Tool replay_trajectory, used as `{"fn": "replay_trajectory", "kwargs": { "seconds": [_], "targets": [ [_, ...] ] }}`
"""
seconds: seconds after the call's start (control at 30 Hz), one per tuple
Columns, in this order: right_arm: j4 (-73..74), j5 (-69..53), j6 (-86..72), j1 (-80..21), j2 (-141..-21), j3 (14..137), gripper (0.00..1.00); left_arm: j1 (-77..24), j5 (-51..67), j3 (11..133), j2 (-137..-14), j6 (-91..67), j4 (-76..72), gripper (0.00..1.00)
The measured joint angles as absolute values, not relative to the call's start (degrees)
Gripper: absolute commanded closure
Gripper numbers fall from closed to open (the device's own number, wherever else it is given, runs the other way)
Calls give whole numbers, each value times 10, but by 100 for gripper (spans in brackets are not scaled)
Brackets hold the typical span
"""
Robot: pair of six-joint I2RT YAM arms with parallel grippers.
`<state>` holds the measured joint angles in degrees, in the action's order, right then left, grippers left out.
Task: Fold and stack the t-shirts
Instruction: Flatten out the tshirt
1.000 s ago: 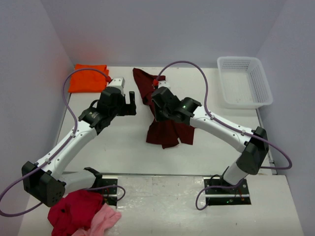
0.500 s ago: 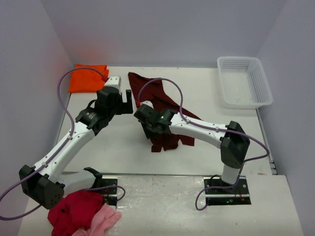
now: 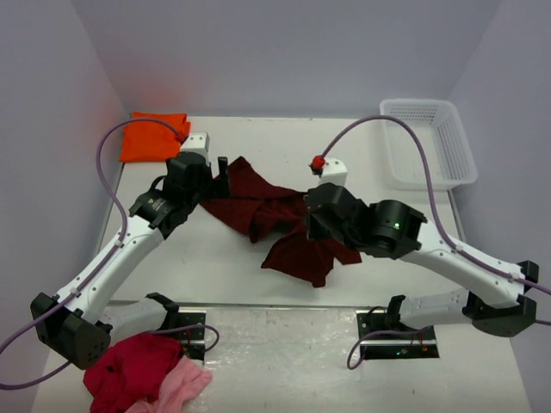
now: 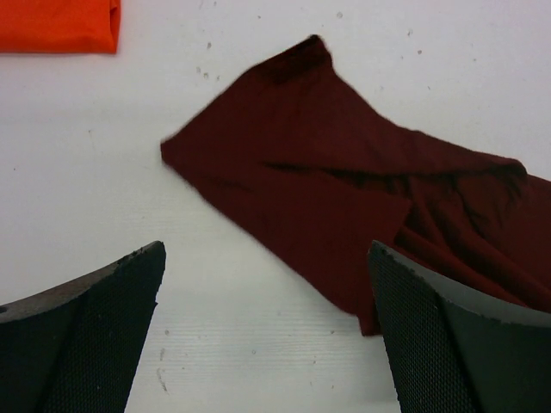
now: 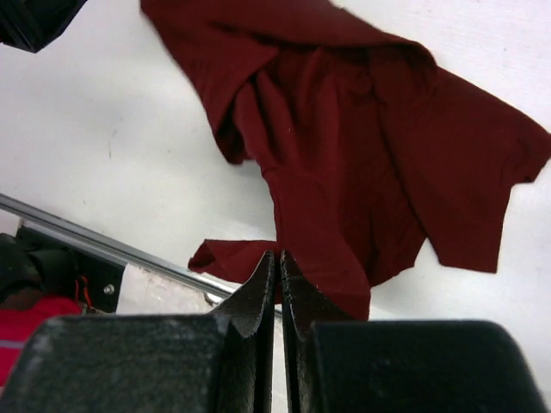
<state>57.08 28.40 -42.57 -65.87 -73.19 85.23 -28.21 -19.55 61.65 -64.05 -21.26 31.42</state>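
The dark maroon t-shirt (image 3: pixel 267 206) lies crumpled and partly spread mid-table; it also shows in the left wrist view (image 4: pixel 327 163) and the right wrist view (image 5: pixel 344 155). My right gripper (image 3: pixel 312 225) (image 5: pixel 280 255) is shut on a fold of this shirt near its right side, and the cloth hangs from the fingertips. My left gripper (image 3: pixel 222 176) (image 4: pixel 267 249) stands wide open well above the table at the shirt's left corner, with nothing between its fingers. The bright orange t-shirt (image 3: pixel 153 136) (image 4: pixel 56 24) lies folded at the far left corner.
A white mesh basket (image 3: pixel 428 142) stands at the far right. A crimson-red garment (image 3: pixel 129 370) and a light pink one (image 3: pixel 182 385) lie heaped beside the left arm's base, off the white table (image 3: pixel 215 258).
My right arm has swung right and toward the near edge, pulling the maroon t-shirt with it and spreading it wider. The left gripper has barely moved and stays open.
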Motion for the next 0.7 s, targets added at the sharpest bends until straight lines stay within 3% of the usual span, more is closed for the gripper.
{"fn": "replay_trajectory", "kwargs": {
  "seconds": [0.23,0.47,0.7],
  "targets": [
    [606,288,-446,-659,-673,780,100,-282,-195,616,-645,-212,314,0],
    [606,276,-444,-635,-827,771,100,-282,-171,617,-690,-211,310,0],
    [577,258,-429,-536,-927,788,100,-282,-95,641,-769,-208,312,6]
  ]
}}
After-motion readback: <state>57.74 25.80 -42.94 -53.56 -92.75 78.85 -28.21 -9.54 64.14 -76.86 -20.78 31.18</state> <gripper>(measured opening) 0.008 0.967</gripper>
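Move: The right hand holds part of the dark red tshirt up; the tshirt's middle lies about 10 cm ahead, 7 cm to its left and 27 cm below. From the open left hand that middle is about 13 cm to the right, 3 cm back and 22 cm below. The folded orange shirt lies some 26 cm ahead of the left hand and 24 cm to its left, also 22 cm below. Still pinching the tshirt, the right hand lowers about 15 cm and then forward, while the open left sinks rightward. ##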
